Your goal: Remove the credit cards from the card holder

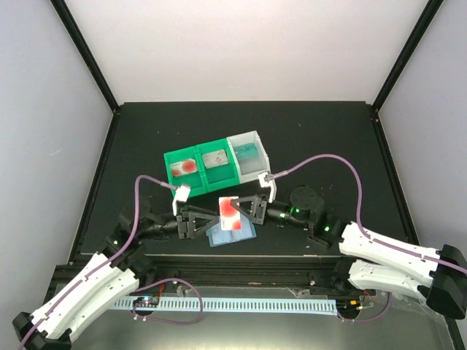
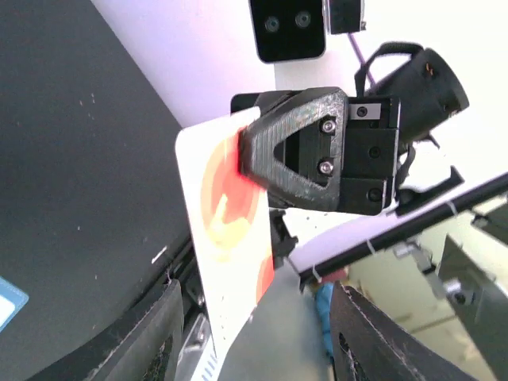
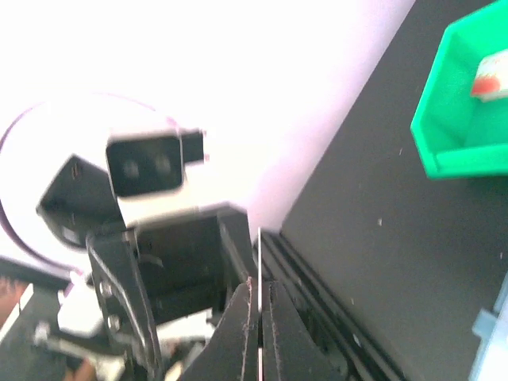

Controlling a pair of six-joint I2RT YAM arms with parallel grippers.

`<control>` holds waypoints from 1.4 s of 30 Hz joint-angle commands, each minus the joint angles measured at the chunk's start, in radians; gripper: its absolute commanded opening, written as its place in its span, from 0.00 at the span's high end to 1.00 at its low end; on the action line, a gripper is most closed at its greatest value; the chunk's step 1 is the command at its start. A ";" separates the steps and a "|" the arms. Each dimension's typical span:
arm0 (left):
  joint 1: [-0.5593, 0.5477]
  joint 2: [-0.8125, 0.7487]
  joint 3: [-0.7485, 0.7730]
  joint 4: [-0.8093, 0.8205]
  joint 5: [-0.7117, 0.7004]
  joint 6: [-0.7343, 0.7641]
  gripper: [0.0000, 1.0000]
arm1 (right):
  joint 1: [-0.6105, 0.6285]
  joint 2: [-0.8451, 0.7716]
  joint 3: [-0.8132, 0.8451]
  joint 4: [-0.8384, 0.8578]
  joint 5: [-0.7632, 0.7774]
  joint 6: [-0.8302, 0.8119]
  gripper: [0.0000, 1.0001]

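Note:
The whitish credit card with red marks [image 1: 230, 211] hangs in the air between my two grippers, above the light-blue card holder [image 1: 232, 235] lying flat on the table. My right gripper [image 1: 238, 210] is shut on the card's edge; the right wrist view shows the card edge-on [image 3: 259, 254] between its closed fingers [image 3: 259, 317]. In the left wrist view the card [image 2: 226, 230] is pinched by the right gripper [image 2: 266, 155]. My left gripper [image 2: 254, 345] is open, its fingers wide on both sides of the card's lower end [image 1: 214, 220]. A teal shape [image 1: 248, 152] lies in the white bin.
Two joined green bins [image 1: 201, 173] and a white bin [image 1: 257, 162] stand behind the grippers; the green ones hold whitish and red cards. A green bin corner [image 3: 456, 135] shows in the right wrist view. The table's front rail lies just below the holder.

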 commanded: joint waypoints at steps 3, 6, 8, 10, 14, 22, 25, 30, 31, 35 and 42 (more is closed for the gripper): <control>0.000 -0.027 -0.068 0.223 -0.158 -0.205 0.46 | -0.003 0.024 -0.053 0.300 0.301 0.277 0.99; 0.000 0.012 -0.083 0.225 -0.179 -0.205 0.44 | -0.003 0.040 -0.054 0.317 0.311 0.284 0.99; 0.000 0.045 -0.087 0.258 -0.176 -0.216 0.44 | -0.003 0.054 -0.046 0.326 0.292 0.282 0.99; 0.000 0.073 -0.092 0.321 -0.157 -0.235 0.46 | -0.002 0.061 -0.048 0.332 0.287 0.289 0.99; 0.000 0.104 -0.096 0.413 -0.132 -0.267 0.77 | 0.000 0.060 -0.050 0.329 0.276 0.283 0.99; 0.000 0.077 -0.071 0.349 -0.015 -0.150 0.98 | -0.002 -0.024 -0.028 0.173 0.107 -0.006 0.70; 0.003 0.080 -0.008 0.208 0.076 -0.035 0.98 | -0.007 -0.101 0.017 -0.051 0.059 -0.143 0.59; 0.002 0.087 0.101 -0.025 0.198 0.158 0.98 | -0.009 -0.206 0.081 -0.333 0.022 -0.354 0.46; 0.003 0.090 0.112 -0.040 0.226 0.176 0.98 | -0.010 -0.221 0.094 -0.378 0.023 -0.387 0.46; 0.001 0.109 0.147 -0.124 0.286 0.259 0.98 | -0.011 -0.227 0.163 -0.502 -0.044 -0.475 0.42; 0.000 0.147 0.154 -0.168 0.358 0.319 0.98 | -0.013 -0.144 0.243 -0.562 -0.148 -0.546 0.37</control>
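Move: The right hand already pinches the red-spotted card by its forward right part, the card's middle some 2 cm back and 1 cm left of those fingers; the left hand's open fingers wait about 5 cm left and 2 cm back, at the same height. From the left hand the card's middle is level and about 4 cm right, with the card holder roughly 15 cm below, 2 cm ahead and 4 cm right. The green tray stands 19 cm ahead and 5 cm left. Both hands first go forward about 4 cm together, the right still pinching the card and turning clockwise, until the left fingers shut on the card's rear left edge and the right ones then open. From there the left draws the card back some 7 cm, turning it clockwise, while the right swings back too, about 8 cm, easing to the right and rolling, its fingers wide apart. ##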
